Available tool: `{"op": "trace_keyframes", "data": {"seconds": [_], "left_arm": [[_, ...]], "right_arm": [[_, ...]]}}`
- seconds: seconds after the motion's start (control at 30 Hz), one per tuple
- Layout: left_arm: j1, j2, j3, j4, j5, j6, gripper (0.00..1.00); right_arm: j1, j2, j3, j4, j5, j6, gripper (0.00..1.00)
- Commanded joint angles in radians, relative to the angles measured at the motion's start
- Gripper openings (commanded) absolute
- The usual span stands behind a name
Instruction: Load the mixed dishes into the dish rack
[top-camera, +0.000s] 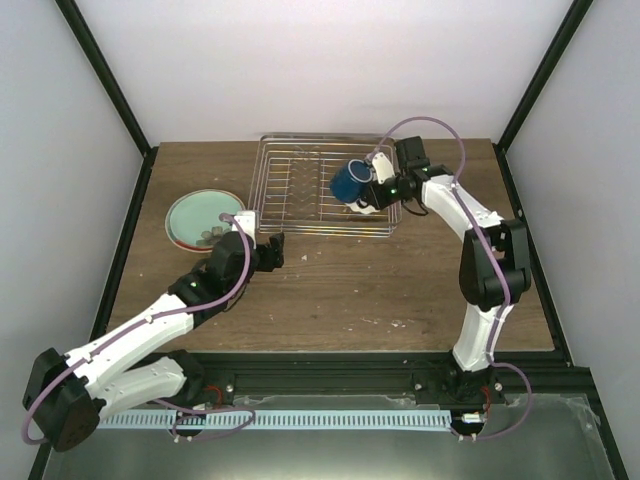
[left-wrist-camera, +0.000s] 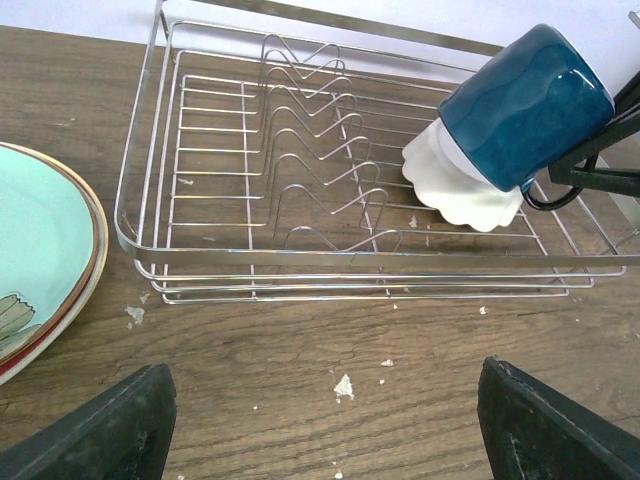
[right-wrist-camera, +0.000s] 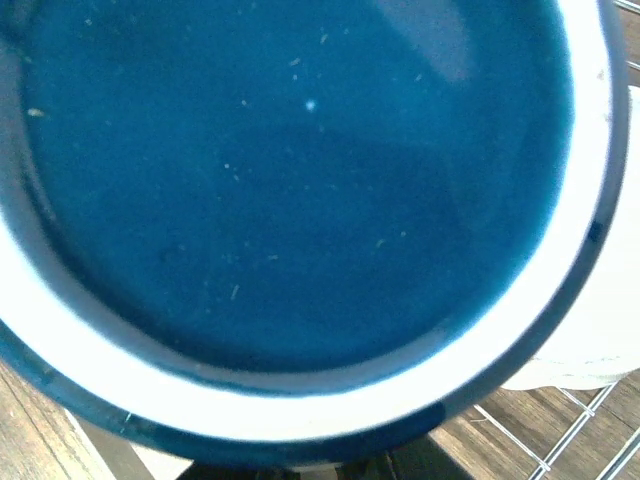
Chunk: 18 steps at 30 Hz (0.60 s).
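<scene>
The dish rack (top-camera: 272, 190), a silver wire tray with upright tines (left-wrist-camera: 320, 120), stands at the back of the table. My right gripper (top-camera: 378, 186) is shut on the dark blue mug (top-camera: 349, 180) and holds it tilted above the rack's right part. The mug (left-wrist-camera: 525, 105) hangs just over a small white scalloped dish (left-wrist-camera: 462, 192) that lies in the rack. In the right wrist view the mug (right-wrist-camera: 300, 200) fills the frame and hides the fingers. My left gripper (top-camera: 270, 250) is open and empty over bare wood in front of the rack (left-wrist-camera: 325, 420). A stack of plates (top-camera: 200, 218), pale green on top, lies left of the rack.
The plate stack's rim (left-wrist-camera: 85, 250) sits close to the rack's left wall. Small white crumbs (left-wrist-camera: 343, 386) dot the wood in front of the rack. Black frame posts and white walls enclose the table on the left, right and back.
</scene>
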<state>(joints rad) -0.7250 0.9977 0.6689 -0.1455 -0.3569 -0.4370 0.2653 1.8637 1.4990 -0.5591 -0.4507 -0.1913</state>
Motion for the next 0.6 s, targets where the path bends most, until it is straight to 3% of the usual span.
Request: {"op": "trace_keyframes", "data": {"seconds": [0.0, 0.37, 0.57], "left_arm": [[-0.001, -0.005, -0.003, -0.013, -0.013, 0.012, 0.84], [-0.002, 0.015, 0.018, -0.033, -0.018, 0.011, 0.85], [-0.001, 0.011, 0.023, -0.052, -0.034, 0.011, 0.85]], "right_arm": [[0.005, 0.009, 0.075, -0.037, -0.021, -0.064, 0.01], [0.064, 0.078, 0.093, -0.060, -0.012, -0.104, 0.01], [0.068, 0.096, 0.099, -0.089, 0.069, -0.104, 0.01]]}}
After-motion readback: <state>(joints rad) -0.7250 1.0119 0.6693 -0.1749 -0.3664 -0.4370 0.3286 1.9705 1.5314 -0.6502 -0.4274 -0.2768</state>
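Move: At the right of the rack, the right hand holds the mug by its handle side, base up. The rack spot where the mug is headed lies about 7 cm left of that hand, level with it fore and aft and 5 cm lower. The white scalloped bowl is 3 cm left, 1 cm back and 7 cm below, and the row of tines is 15 cm left, 2 cm out and 8 cm below. From the left hand, the spot is some 14 cm ahead, 15 cm right and 11 cm down. Lowering the upturned mug into the rack, the right hand sinks about 5 cm, drawing back and to its left some 2 cm each as it goes, so the mug comes down in front of and to the left of the white bowl, behind the front rail. The wrist turns only about 10 degrees, partly counter-clockwise, and the fingers keep their grip. ##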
